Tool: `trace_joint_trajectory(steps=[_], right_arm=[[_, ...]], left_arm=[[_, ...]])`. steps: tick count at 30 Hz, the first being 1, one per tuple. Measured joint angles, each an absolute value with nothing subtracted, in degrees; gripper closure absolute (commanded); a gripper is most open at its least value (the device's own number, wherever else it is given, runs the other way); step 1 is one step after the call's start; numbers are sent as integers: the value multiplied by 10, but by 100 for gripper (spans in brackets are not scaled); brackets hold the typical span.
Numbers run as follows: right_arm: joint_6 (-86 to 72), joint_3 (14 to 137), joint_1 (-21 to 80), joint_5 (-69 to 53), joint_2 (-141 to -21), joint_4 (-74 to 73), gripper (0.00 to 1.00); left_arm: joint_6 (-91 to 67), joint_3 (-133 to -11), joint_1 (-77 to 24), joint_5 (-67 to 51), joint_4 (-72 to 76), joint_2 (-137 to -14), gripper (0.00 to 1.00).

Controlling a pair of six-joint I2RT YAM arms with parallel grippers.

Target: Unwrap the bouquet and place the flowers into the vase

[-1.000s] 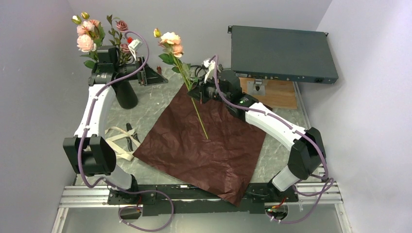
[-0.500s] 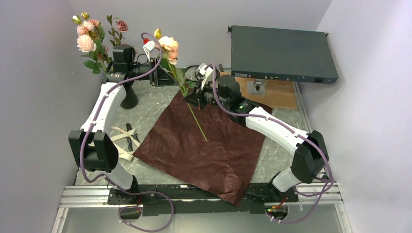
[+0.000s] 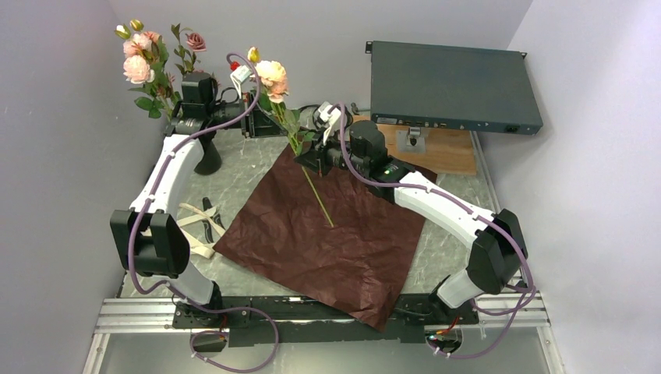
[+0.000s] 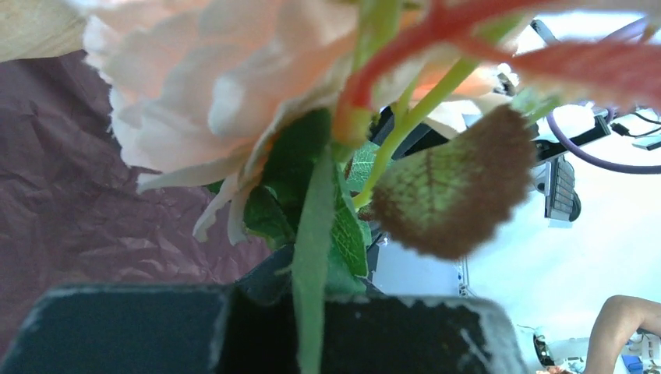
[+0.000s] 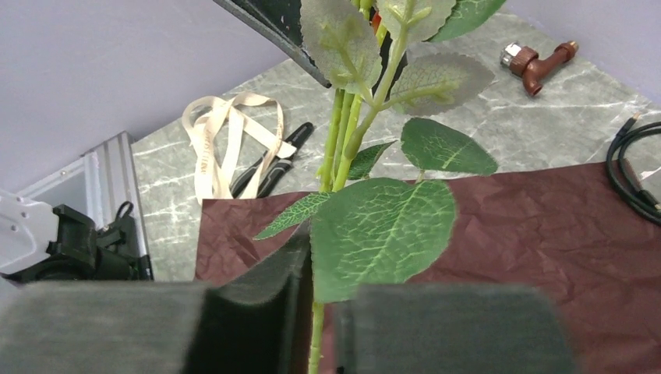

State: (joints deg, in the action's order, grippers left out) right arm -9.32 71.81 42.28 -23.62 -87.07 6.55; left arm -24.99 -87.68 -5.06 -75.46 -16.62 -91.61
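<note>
A flower stem point(image 3: 316, 191) with peach roses point(image 3: 273, 74) stands tilted over the spread maroon wrapping paper point(image 3: 327, 234). My right gripper point(image 3: 308, 157) is just starting to open around the stem about midway, seen in the right wrist view as a thin green stem point(image 5: 316, 343) under a big leaf point(image 5: 382, 234). My left gripper point(image 3: 273, 118) is shut on the same stem just under the blooms; a peach rose point(image 4: 195, 93) fills its view above the stem point(image 4: 312, 312). The dark vase point(image 3: 207, 160), half hidden behind my left arm, holds several flowers point(image 3: 148, 54).
The beige ribbon point(image 3: 191, 230) and black scissors point(image 3: 209, 222) lie left of the paper. A black rack unit point(image 3: 452, 86) on a wooden board point(image 3: 444, 152) fills the back right. A brass fitting point(image 5: 538, 58) and black cable point(image 5: 631, 171) lie near the paper's far edge.
My left arm swung from the vase to the held flower and its jaws closed on the stem under the blooms. The right gripper shifted slightly toward the front, starting to open around the stem.
</note>
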Motion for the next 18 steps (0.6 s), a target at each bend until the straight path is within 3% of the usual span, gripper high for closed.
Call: trace_joint_trajectory(steps=[3, 5, 18], right_arm=[[-90, 718, 423, -241, -871, 65, 52], [-87, 718, 425, -244, -871, 66, 40], [-75, 718, 428, -246, -865, 52, 11]], left_arm=[[-251, -874, -51, -743, -165, -911, 100], [-250, -874, -51, -735, -166, -908, 100], [-209, -903, -5, -686, -219, -868, 100]])
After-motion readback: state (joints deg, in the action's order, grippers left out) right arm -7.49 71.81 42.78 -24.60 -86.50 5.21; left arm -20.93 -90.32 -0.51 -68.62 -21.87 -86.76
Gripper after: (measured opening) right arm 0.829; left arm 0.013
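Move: The black vase, already holding other flowers, stands about 21 cm left of the left gripper and some 4 cm farther out, its middle roughly 22 cm lower. From the left gripper, the brown tap is about 10 cm left and 15 cm ahead, and the cable coil about 7 cm right and 15 cm ahead, both on the table some 34 cm down. From the right gripper the vase is about 25 cm left, 8 cm ahead and 17 cm down. Open the right gripper wide and let go of the peach flowers' stem, holding that arm almost in place. Keep the left fingers shut on the stem higher up. Once the right has opened, bring the left gripper left and up, about 4 cm in all and gathering speed, towards the vase's side, turning it some 10 degrees counter-clockwise. ##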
